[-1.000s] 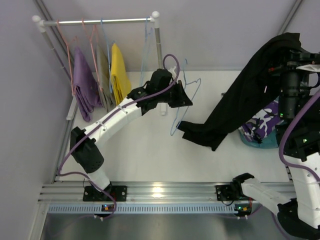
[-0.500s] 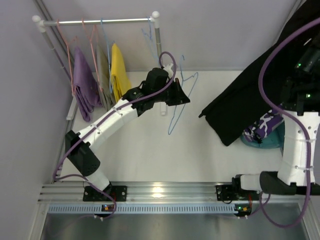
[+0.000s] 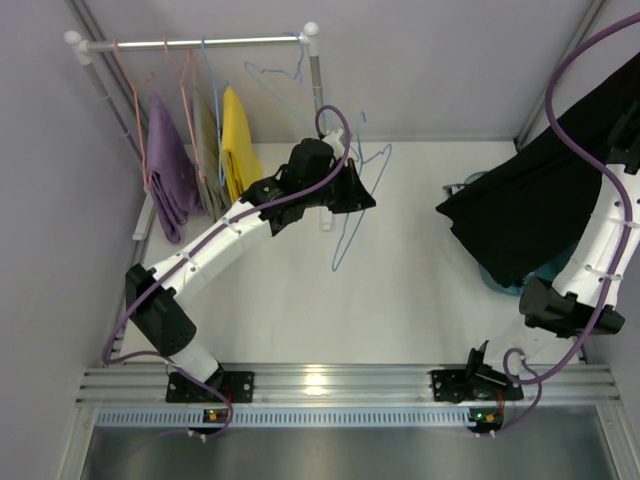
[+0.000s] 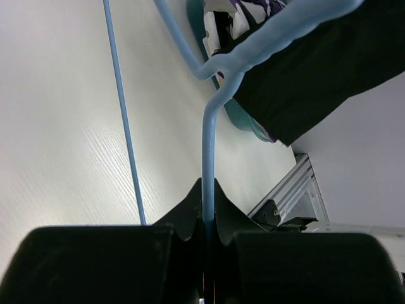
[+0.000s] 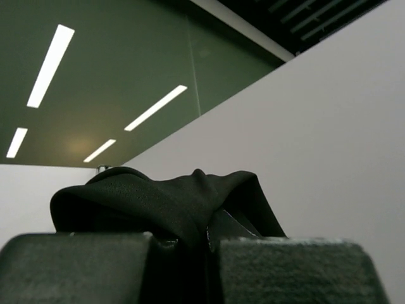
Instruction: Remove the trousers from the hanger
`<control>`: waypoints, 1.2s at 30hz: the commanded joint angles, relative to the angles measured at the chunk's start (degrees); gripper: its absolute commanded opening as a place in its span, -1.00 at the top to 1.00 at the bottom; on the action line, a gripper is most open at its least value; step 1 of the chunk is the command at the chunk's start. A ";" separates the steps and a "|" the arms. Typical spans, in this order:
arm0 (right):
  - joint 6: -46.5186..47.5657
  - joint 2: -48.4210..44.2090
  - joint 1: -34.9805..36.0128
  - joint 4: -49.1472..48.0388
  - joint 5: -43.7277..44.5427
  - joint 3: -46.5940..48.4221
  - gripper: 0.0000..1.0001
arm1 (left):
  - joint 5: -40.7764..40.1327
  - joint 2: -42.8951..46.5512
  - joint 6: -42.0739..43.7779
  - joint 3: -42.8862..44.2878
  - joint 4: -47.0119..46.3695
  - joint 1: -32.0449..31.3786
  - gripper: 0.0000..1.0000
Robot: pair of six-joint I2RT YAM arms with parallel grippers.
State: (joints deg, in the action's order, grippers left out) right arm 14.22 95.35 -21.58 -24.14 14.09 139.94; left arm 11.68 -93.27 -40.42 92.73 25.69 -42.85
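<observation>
My left gripper (image 3: 362, 196) is shut on one shoulder of a light blue wire hanger (image 3: 355, 215), held bare above the table near the rack post. In the left wrist view the hanger's wire (image 4: 207, 139) runs up from between my shut fingers (image 4: 207, 190). The black trousers (image 3: 530, 212) hang at the right, clear of the hanger. My right gripper (image 5: 205, 231) is shut on a bunch of the black trousers (image 5: 158, 196); in the top view it is hidden at the right edge. The camouflage trousers (image 4: 243, 16) lie in a teal basket (image 4: 243, 117).
A clothes rack (image 3: 200, 43) stands at the back left with a lilac garment (image 3: 168, 170), a grey-green one (image 3: 207, 150), a yellow one (image 3: 240, 145) and a spare blue hanger (image 3: 285, 75). The teal basket (image 3: 487, 272) sits under the black trousers. Walls enclose the table.
My right arm has swung up and to the right, lifting the black trousers off the table and away from the hanger. My left gripper has moved the hanger slightly back toward the rack.
</observation>
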 commanded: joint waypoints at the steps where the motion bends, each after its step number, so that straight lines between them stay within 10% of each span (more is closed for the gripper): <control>1: 3.43 -0.70 -1.96 -12.94 -4.24 3.76 1.00 | -0.70 2.48 0.79 0.08 -2.31 -0.04 1.00; 36: -21.44 -28.36 -5.75 5.67 -32.89 -63.34 1.00 | 1.76 2.83 0.96 -1.94 -0.47 6.20 1.00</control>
State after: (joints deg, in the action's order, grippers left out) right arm -6.07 74.08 -27.11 -19.35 -15.35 80.79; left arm 12.62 -93.27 -40.29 91.22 26.39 -37.15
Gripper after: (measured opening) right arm 0.007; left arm 0.042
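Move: The teal basket lies about 14 cm ahead of the right gripper, 6 cm to its right and 73 cm below, with the camouflage trousers inside it at the same spot. From the left gripper, the right end of the rack's rail is some 25 cm ahead, 10 left and 25 up. Near that end hangs an empty blue hanger, about 24 ahead, 12 left and 15 up; the basket is 9 ahead, 45 right and 25 below. Keep the black trousers pinched in the right gripper. Draw them back a few centimetres with a slight rise, then swing forward and lower them nearly 30 cm towards the teal basket, tipping the upward-pointing fingers forward some 40 degrees with a counter-clockwise turn. Late on, start the left gripper and its held hanger gently left and forward towards the rack. ##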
